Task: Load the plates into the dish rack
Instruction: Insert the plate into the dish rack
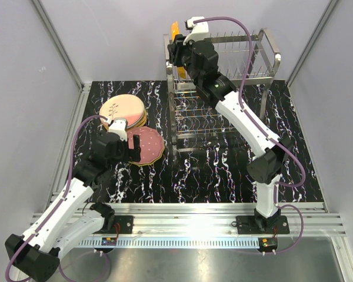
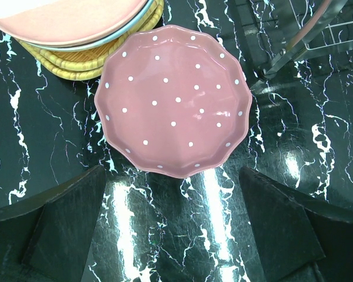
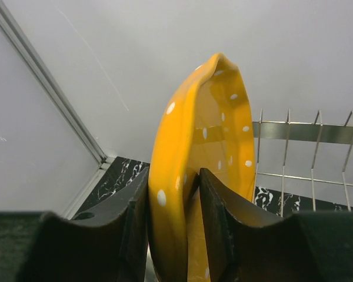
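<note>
An orange plate with white dots (image 3: 209, 129) stands on edge at the left end of the dish rack (image 1: 250, 73), its top showing above the wires (image 1: 175, 29). My right gripper (image 3: 175, 176) straddles its rim: the left finger lies against the plate, and a thin dark gap shows beside the right finger (image 3: 220, 217). A pink dotted plate (image 2: 173, 100) (image 1: 148, 145) lies flat on the table to the left of the rack. My left gripper (image 2: 173, 235) hovers open just short of its near edge, empty.
A stack of plates, cream and pink on top, rests on a woven mat (image 2: 70, 61) behind the pink plate (image 1: 123, 110). The rack's lower wire frame (image 2: 306, 41) stands close to the right of the pink plate. Grey walls enclose the black marble table (image 1: 223, 170).
</note>
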Robot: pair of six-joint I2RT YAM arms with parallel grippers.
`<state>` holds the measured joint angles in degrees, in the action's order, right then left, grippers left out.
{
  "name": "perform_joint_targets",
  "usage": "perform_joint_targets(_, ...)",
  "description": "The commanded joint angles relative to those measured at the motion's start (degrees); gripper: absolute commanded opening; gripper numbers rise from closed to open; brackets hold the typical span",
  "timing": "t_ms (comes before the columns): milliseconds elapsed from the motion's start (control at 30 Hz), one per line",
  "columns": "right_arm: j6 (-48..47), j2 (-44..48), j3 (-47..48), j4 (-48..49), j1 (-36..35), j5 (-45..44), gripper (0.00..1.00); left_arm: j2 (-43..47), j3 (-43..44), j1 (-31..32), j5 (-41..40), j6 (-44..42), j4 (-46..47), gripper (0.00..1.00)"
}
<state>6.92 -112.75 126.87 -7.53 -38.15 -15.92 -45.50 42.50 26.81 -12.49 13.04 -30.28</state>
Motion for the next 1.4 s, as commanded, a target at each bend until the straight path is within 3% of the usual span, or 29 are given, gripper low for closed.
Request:
perform_joint_targets(0, 1.43, 1.74, -1.45, 1.02, 0.27, -0.86, 0.43, -0.21, 0.39, 0.17, 0.71, -0.73, 2.60, 0.99)
perform_joint_targets(400, 3.28, 3.41, -3.73, 2.08, 0.27, -5.43, 0.45, -0.30, 0.30, 0.17, 0.63, -0.82, 2.51, 0.99)
perform_joint_targets(833, 5.03, 4.12, -4.70, 2.43, 0.27, -2.27, 0.58, -0.38, 0.13, 0.17, 0.63, -0.82, 2.51, 0.99)
perform_joint_targets(1100, 5.30, 5.00, -5.31, 2.52, 0.27, -1.57, 0.61, -0.73, 0.13, 0.17, 0.63, -0.82, 2.60, 0.99)
perform_joint_targets(1367, 5.21, 6.75, -6.55, 2.96, 0.27, 1.15, 0.83, -1.00, 0.30, 0.17, 0.36, -0.91, 2.51, 0.99)
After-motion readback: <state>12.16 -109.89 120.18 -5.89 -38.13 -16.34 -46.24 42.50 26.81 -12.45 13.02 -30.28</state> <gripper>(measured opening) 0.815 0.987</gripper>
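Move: The yellow plate already stands on edge at the left end of the rack's upper tier, its near rim between the right fingers; its middle is about 7 cm ahead of that hand, level sideways, some 3 cm lower. The rack's left side frame is around 3 cm left and 3 cm ahead; the nearest bare tines are some 12 cm ahead and 6 cm right. From the left hand the yellow plate is roughly 31 cm ahead, 15 cm right and 25 cm above. The yellow plate's rim is let go as the right fingers, already eased a little, spread to nearly wide open on either side of it. Meanwhile the right hand sinks about 2 cm along the rim, rolling its left side up and tipping forward by some 5 degrees each, and only just begins to draw back at the end. ##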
